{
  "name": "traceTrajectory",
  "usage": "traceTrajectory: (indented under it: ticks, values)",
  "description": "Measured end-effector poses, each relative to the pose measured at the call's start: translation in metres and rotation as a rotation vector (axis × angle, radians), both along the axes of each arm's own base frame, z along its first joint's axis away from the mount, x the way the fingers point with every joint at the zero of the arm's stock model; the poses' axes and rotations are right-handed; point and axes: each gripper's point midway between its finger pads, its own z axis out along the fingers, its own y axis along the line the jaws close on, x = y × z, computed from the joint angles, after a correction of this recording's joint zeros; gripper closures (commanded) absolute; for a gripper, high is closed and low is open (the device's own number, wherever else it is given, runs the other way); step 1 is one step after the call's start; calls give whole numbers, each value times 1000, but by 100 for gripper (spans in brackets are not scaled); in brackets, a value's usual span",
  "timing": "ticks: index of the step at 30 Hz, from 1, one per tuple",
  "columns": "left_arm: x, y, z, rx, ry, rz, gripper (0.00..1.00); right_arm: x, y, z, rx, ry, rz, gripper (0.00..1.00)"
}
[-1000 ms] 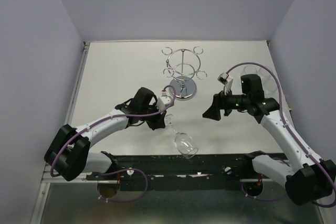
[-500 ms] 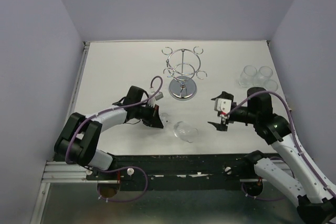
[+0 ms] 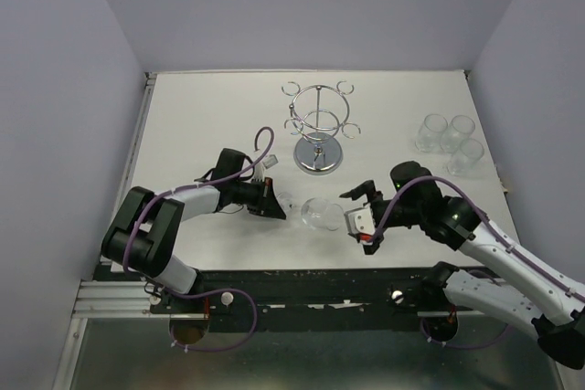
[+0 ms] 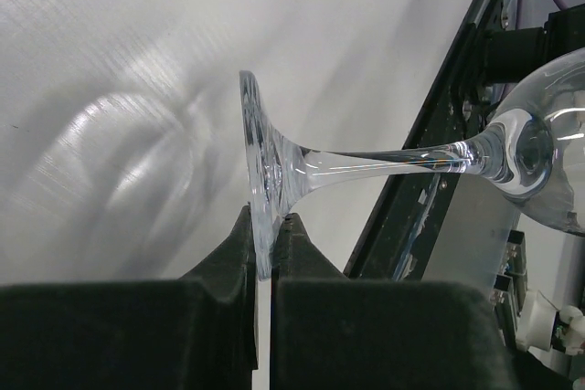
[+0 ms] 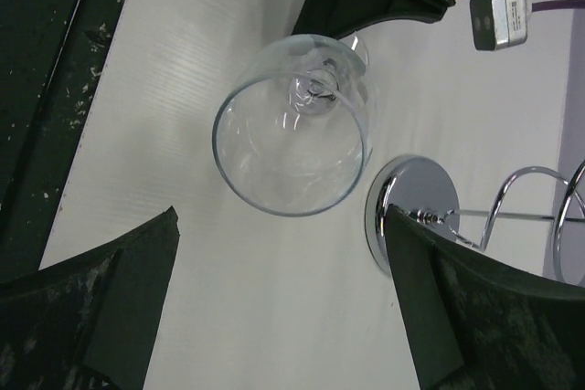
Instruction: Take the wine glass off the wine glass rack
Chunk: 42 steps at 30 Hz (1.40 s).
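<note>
The clear wine glass (image 3: 320,215) is off the rack and lies on its side low over the table, stem horizontal. My left gripper (image 3: 274,200) is shut on the rim of its foot (image 4: 260,171), and the stem (image 4: 384,162) runs right to the bowl (image 4: 539,152). My right gripper (image 3: 358,216) stands open just right of the bowl, facing its mouth. In the right wrist view the bowl (image 5: 292,134) sits just beyond my open right gripper (image 5: 281,226), apart from both of them. The chrome wine glass rack (image 3: 318,125) stands empty behind.
Three short clear tumblers (image 3: 448,139) stand at the right of the table. The rack's round shiny base (image 5: 416,198) is close to my right finger. The black front rail (image 3: 302,280) runs along the near edge, just below the glass.
My left arm has lowered the glass from a hanging tilt to lying sideways near the table. My right arm swung down and left to face the bowl, opening to its widest.
</note>
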Motion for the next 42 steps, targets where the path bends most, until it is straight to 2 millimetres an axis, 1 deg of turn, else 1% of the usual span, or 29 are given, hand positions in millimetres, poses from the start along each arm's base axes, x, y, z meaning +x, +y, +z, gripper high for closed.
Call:
traceTrajectory:
  ticks: [4, 16, 22, 24, 34, 42]
  values:
    - [2, 1, 1, -5, 6, 11, 100, -2, 11, -4, -7, 15, 17, 0]
    - [4, -2, 4, -24, 24, 23, 100, 6, 34, 4, 43, -18, -5, 0]
    - [4, -3, 4, -31, 42, 26, 100, 6, 40, -10, 27, -24, 2, 0]
    - [3, -3, 4, -31, 44, 27, 100, 8, 42, -12, 29, -34, -1, 0]
    - [5, -4, 6, -43, 41, 26, 100, 12, 56, -6, 72, -72, 8, 1]
    - [4, -5, 8, -50, 41, 23, 100, 10, 63, -4, 85, -79, 23, 4]
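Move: The wine glass, held by its foot in the left fingers, leans bowl-up towards the right: its bowl is about 8 cm to the right hand's left, some 1 cm ahead and 3 cm lower. From that hand the left fingertips lie roughly 17 cm left, 4 cm ahead and 11 cm down, the rack base about 24 cm ahead, 5 cm left and 17 cm below. From the left hand, the bowl is about 10 cm right, 2 cm back and 7 cm up. The wine glass's bowl is approached rim first by the right hand, which travels left about 6 cm at nearly level height, dipping slightly on the way, with its fingers wide open until they stand on either side of the rim. They have not closed on the bowl. The left hand stays almost in place, still pinching the glass's foot. ##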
